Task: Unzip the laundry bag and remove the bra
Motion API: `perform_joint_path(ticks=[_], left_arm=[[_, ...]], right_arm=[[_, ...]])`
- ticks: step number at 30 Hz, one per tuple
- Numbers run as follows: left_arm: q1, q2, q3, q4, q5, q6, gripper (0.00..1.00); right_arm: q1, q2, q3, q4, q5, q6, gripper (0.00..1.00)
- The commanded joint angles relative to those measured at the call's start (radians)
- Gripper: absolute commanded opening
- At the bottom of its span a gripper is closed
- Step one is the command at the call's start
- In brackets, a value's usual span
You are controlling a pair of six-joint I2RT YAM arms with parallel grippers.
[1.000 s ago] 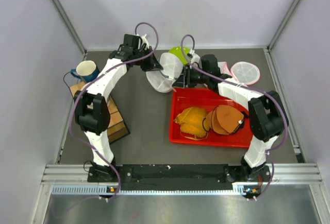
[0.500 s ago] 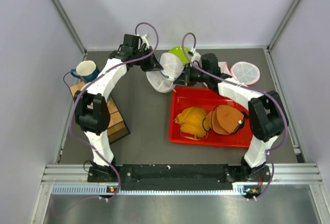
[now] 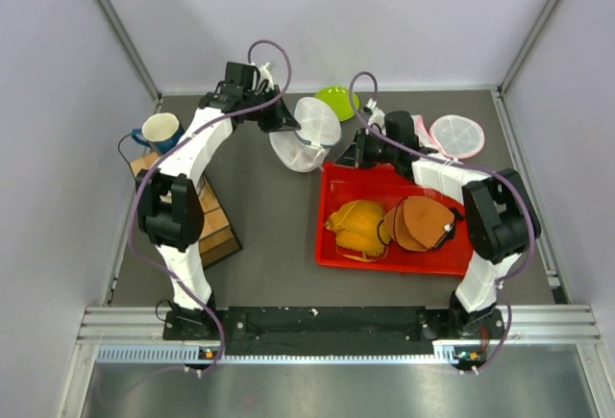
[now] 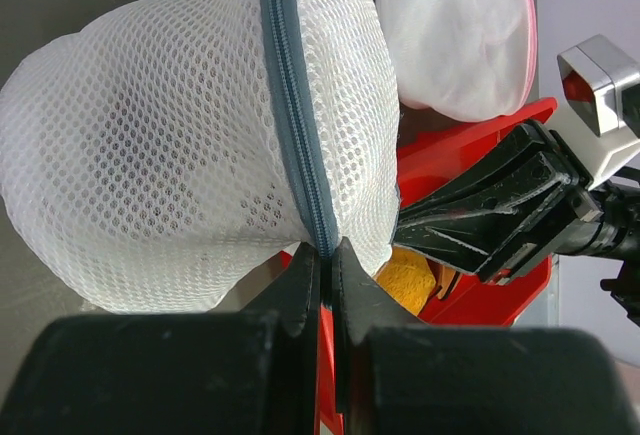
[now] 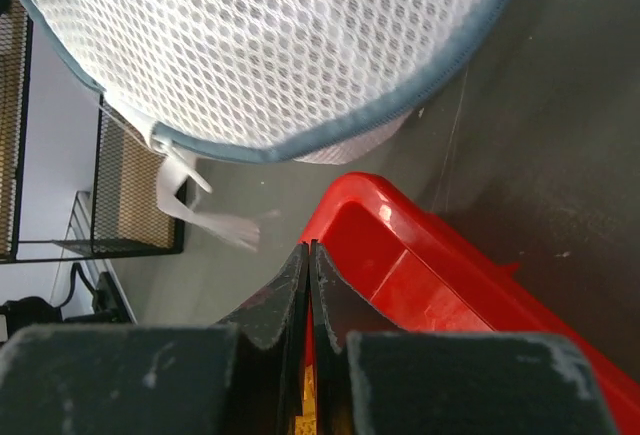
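Observation:
The white mesh laundry bag (image 3: pixel 306 135) hangs off the table at the back, its grey zipper (image 4: pixel 290 105) running down to my left gripper (image 4: pixel 327 247). That gripper (image 3: pixel 281 120) is shut on the zipper seam at the bag's edge. The bra is hidden; only a dim shadow shows through the mesh (image 4: pixel 150 155). My right gripper (image 3: pixel 348 156) is shut on nothing, just right of the bag. In its wrist view the tips (image 5: pixel 308 247) sit over the red tray's corner (image 5: pixel 400 245), below the bag (image 5: pixel 270 45). A white tab (image 5: pixel 185 190) dangles from the bag's grey rim.
A red tray (image 3: pixel 332 250) holds orange (image 3: pixel 360 228) and brown (image 3: pixel 418 221) padded garments. A green bowl (image 3: pixel 336 101) sits behind the bag, and a pink-rimmed mesh bag (image 3: pixel 456 135) is at the back right. A mug (image 3: pixel 161 132) and a wire rack (image 3: pixel 211 216) stand at the left.
My right gripper has shut and drawn back from the bag toward the tray, holding nothing. The left gripper has barely moved the bag; more of the green bowl shows.

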Motion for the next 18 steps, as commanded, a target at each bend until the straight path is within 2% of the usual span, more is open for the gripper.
perform_joint_path(ticks=[1,4,6,8,12,18], left_arm=[[0.017,-0.053,0.062,0.012,0.035,0.028,0.00],[0.017,-0.055,0.060,0.006,0.040,0.035,0.00],[0.018,-0.062,0.062,0.003,0.041,0.037,0.00],[0.018,-0.068,0.059,0.003,0.040,0.040,0.00],[0.018,-0.067,0.052,0.008,0.052,0.029,0.00],[0.017,-0.074,0.039,0.023,0.063,0.020,0.00]], right_arm=[[-0.001,-0.052,-0.024,0.076,-0.020,-0.004,0.00],[-0.001,-0.068,-0.038,0.114,-0.026,0.011,0.00],[-0.001,-0.079,-0.023,0.122,-0.026,0.012,0.26],[-0.001,-0.073,0.000,0.137,-0.046,0.020,0.45],[0.016,-0.019,0.068,0.153,-0.121,0.055,0.48],[0.044,0.036,0.120,0.206,-0.154,0.112,0.47]])
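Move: The right hand's shut, empty fingers are just short of the laundry bag's blue zip edge, whose near stretch is about 6 cm to the left, 2 cm ahead and 4 cm higher. The bag's white tab hangs some 6 cm to the left at the hand's own height, 1 cm back. The red box's middle is roughly 16 cm right, 13 cm back and 13 cm below. For the left hand, that zip stretch is about 4 cm back, 3 cm right and 4 cm lower. The left fingers keep their pinch on the zip band, holding the laundry bag almost still, while the right hand returns empty towards the near zip edge. It dips slightly, opens from shut to about half, then rises some 5 cm and goes about 3 cm left, its fingertips tilting up roughly 10 degrees; no new grip is taken. ##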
